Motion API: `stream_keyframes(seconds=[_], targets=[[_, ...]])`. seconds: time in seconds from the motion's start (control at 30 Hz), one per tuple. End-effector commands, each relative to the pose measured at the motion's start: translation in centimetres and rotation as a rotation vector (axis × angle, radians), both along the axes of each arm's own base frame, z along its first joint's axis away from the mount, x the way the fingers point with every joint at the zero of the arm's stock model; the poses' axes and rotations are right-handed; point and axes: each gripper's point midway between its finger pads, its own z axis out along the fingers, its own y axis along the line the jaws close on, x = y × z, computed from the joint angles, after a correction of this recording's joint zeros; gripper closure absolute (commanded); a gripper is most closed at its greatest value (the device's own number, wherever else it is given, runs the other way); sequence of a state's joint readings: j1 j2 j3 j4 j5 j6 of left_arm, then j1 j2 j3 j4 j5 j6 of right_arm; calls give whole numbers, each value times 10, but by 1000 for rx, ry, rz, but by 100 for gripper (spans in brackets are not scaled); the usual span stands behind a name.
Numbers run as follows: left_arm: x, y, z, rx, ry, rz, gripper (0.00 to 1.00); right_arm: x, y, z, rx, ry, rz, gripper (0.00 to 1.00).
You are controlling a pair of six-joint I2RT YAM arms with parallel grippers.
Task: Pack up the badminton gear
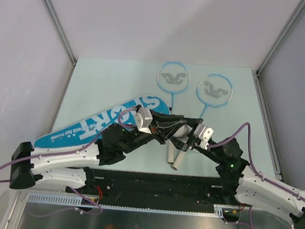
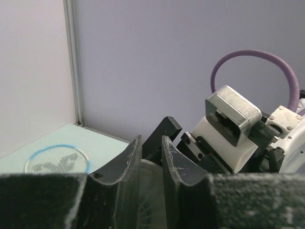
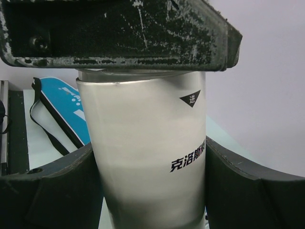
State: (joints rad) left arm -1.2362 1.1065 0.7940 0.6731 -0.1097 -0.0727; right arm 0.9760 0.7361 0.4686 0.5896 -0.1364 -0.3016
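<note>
My right gripper [image 3: 147,164] is shut on the long white tube [image 3: 147,152], which bears black lettering and stands tilted up from the table [image 1: 179,150]. My left gripper [image 2: 151,155] is at the tube's top end, nearly shut against its lid. From above, the left gripper [image 1: 179,128] and the right gripper [image 1: 191,142] meet at the table's middle. Two light-blue rackets [image 1: 173,78] [image 1: 214,91] lie at the back. The blue "SPORT" bag [image 1: 105,122] lies on the left, its black strap [image 3: 45,119] beside it.
One racket head [image 2: 57,161] lies ahead of the left gripper on the pale green table [image 1: 108,80]. The right wrist's camera housing [image 2: 233,119] and purple cable [image 2: 267,59] crowd the left gripper's right side. Metal posts and grey walls close in the back and sides.
</note>
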Motion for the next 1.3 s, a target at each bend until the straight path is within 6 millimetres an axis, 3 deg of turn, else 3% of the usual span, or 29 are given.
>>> stream_keyframes(seconds=[0.0, 0.23, 0.33, 0.4, 0.5, 0.63, 0.73, 0.9, 1.0, 1.07, 1.27], targets=[[-36, -19, -225, 620, 276, -171, 73, -33, -6, 64, 250, -22, 143, 81], [-38, -11, -271, 693, 330, -160, 74, -33, -14, 77, 279, -57, 117, 82], [-41, -13, -280, 706, 351, -176, 74, -33, -13, 75, 267, -68, 116, 82], [-41, -14, -274, 687, 360, -179, 71, -32, -11, 68, 229, -72, 107, 82], [-27, -12, -237, 611, 386, -162, 61, -18, -8, 34, 97, -22, 41, 82], [-15, -9, -162, 466, 422, -239, 42, -4, -14, -19, -69, 46, -46, 82], [-8, 1, -110, 384, 395, -251, 37, 1, -23, -37, -99, 77, -99, 82], [-12, 30, -41, 273, 332, -286, 30, 5, -34, -47, -99, 101, -150, 82], [0, 49, -30, 238, 350, -240, 27, 6, -37, -45, -96, 98, -162, 82], [7, 60, -38, 246, 374, -215, 26, 7, -38, -43, -88, 99, -170, 82], [-8, 64, -53, 267, 419, -310, 25, 11, -37, -46, -95, 110, -181, 82]])
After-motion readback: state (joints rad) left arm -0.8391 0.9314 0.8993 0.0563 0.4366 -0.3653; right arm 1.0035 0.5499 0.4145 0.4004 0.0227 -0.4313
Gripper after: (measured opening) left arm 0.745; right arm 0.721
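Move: The clear lid already sits at the mouth of the white tube held by the right hand. Its middle is about 3 cm right of and 2 cm below the left fingers. From the right hand it is about 4 cm left, 3 cm back and 4 cm up. Far below, some 33 cm under the left hand, the left racket's handle lies 3 cm ahead and 4 cm right, and the blue bag some 16 cm ahead and 35 cm left. Rightward first, the nearly shut left fingers keep pressing on the lid over about 1.5 cm, then open wide and come free, backing off some 8 cm left and 3 cm down while the hand tips down and turns about 25 degrees. The right hand keeps its grip on the tube, drifting about 4 cm right and 2 cm down, away from the left fingers. ##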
